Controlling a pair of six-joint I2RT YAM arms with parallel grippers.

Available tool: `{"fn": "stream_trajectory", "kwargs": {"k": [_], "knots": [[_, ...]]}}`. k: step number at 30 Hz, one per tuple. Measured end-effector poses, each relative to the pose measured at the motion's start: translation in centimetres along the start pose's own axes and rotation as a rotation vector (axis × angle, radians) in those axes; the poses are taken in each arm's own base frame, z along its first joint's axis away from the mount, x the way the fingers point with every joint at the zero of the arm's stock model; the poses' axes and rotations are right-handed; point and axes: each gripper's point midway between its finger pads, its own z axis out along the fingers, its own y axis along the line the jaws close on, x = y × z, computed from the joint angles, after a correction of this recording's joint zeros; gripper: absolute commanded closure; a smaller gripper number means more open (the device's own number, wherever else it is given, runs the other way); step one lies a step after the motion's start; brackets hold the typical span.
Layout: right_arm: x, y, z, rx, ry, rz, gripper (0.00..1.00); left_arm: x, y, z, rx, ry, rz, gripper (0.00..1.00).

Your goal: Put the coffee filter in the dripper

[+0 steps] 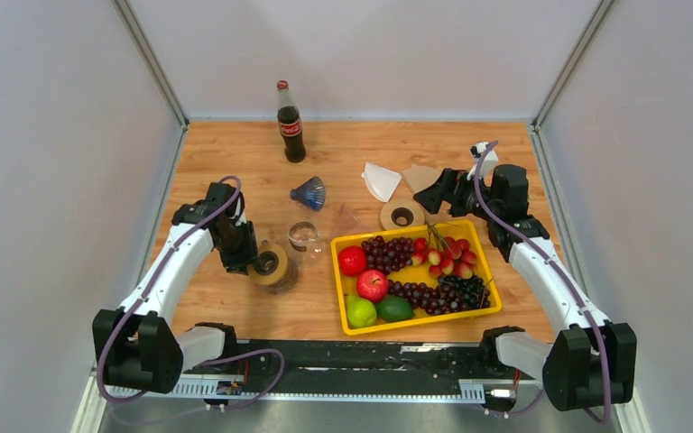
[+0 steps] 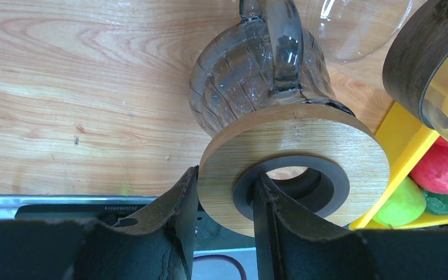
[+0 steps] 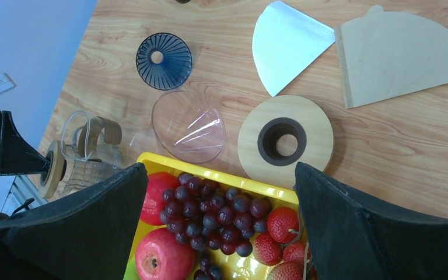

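Observation:
A white coffee filter [image 1: 381,180] [image 3: 286,44] lies flat on the far part of the table, with a brown filter [image 1: 420,176] [image 3: 396,52] right of it. A glass dripper [image 2: 256,76] with a wooden collar [image 1: 271,265] [image 2: 294,140] stands upright. My left gripper [image 1: 254,262] [image 2: 227,175] is shut on that collar, one finger in its hole and one outside the rim. A blue dripper [image 1: 309,192] [image 3: 164,60] and a clear dripper [image 1: 347,221] [image 3: 189,125] lie nearby. My right gripper [image 1: 438,191] [image 3: 219,169] hangs open and empty over the tray's far edge, just short of the filters.
A yellow tray [image 1: 406,236] [image 3: 210,172] of apples, grapes, strawberries and limes fills the near right. A loose wooden ring [image 1: 401,215] [image 3: 285,140] lies behind it. A glass server [image 1: 302,236] stands beside the held dripper. A cola bottle [image 1: 290,122] stands at the back.

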Motion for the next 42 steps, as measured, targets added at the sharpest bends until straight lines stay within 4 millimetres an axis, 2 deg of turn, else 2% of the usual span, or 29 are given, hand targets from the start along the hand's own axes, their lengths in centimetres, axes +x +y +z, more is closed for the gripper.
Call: {"fn": "stream_trajectory", "kwargs": {"k": [5, 13, 21, 29, 32, 42], "knots": [[0.0, -0.1, 0.0, 0.005, 0.001, 0.001, 0.00, 0.3, -0.4, 0.0, 0.026, 0.013, 0.004, 0.57], [0.1, -0.1, 0.0, 0.007, 0.003, 0.002, 0.00, 0.6, -0.7, -0.2, 0.049, 0.019, 0.019, 0.32], [0.2, -0.2, 0.1, 0.008, 0.005, 0.004, 0.00, 0.8, -0.9, -0.3, 0.062, 0.023, 0.024, 0.24], [0.2, -0.2, 0.1, 0.008, 0.006, 0.001, 0.00, 1.2, -1.9, -0.4, 0.109, 0.042, 0.049, 0.16], [0.2, -0.2, 0.1, 0.008, 0.006, 0.000, 0.00, 1.3, -2.1, -0.3, 0.118, 0.049, 0.063, 0.09], [0.2, -0.2, 0.1, 0.008, 0.006, -0.005, 0.00, 1.3, -2.9, 0.2, 0.128, 0.055, 0.100, 0.06]]}}
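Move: The left hand holds the wooden ring by its left band, with the ring's middle about 3 cm to the hand's right at fingertip height. The ring already lies on the glass carafe, whose middle is some 4 cm right and 5 cm below. The glass cup stands about 8 cm ahead, 11 cm right and 6 cm lower; the blue dripper is roughly 20 cm ahead, 11 cm right and 8 cm lower. From the idle right hand, the carafe is some 33 cm left, 12 cm back and 15 cm down. To its right, about 3 cm in all and nearly level, the left hand shifts over the carafe mouth while its fingers spread from under half open to nearly full. The outer finger comes off the ring's rim; the other finger stays in the hole, crossing to its right side and nudging the ring rightward over the carafe. The hand turns only slightly, clockwise. ##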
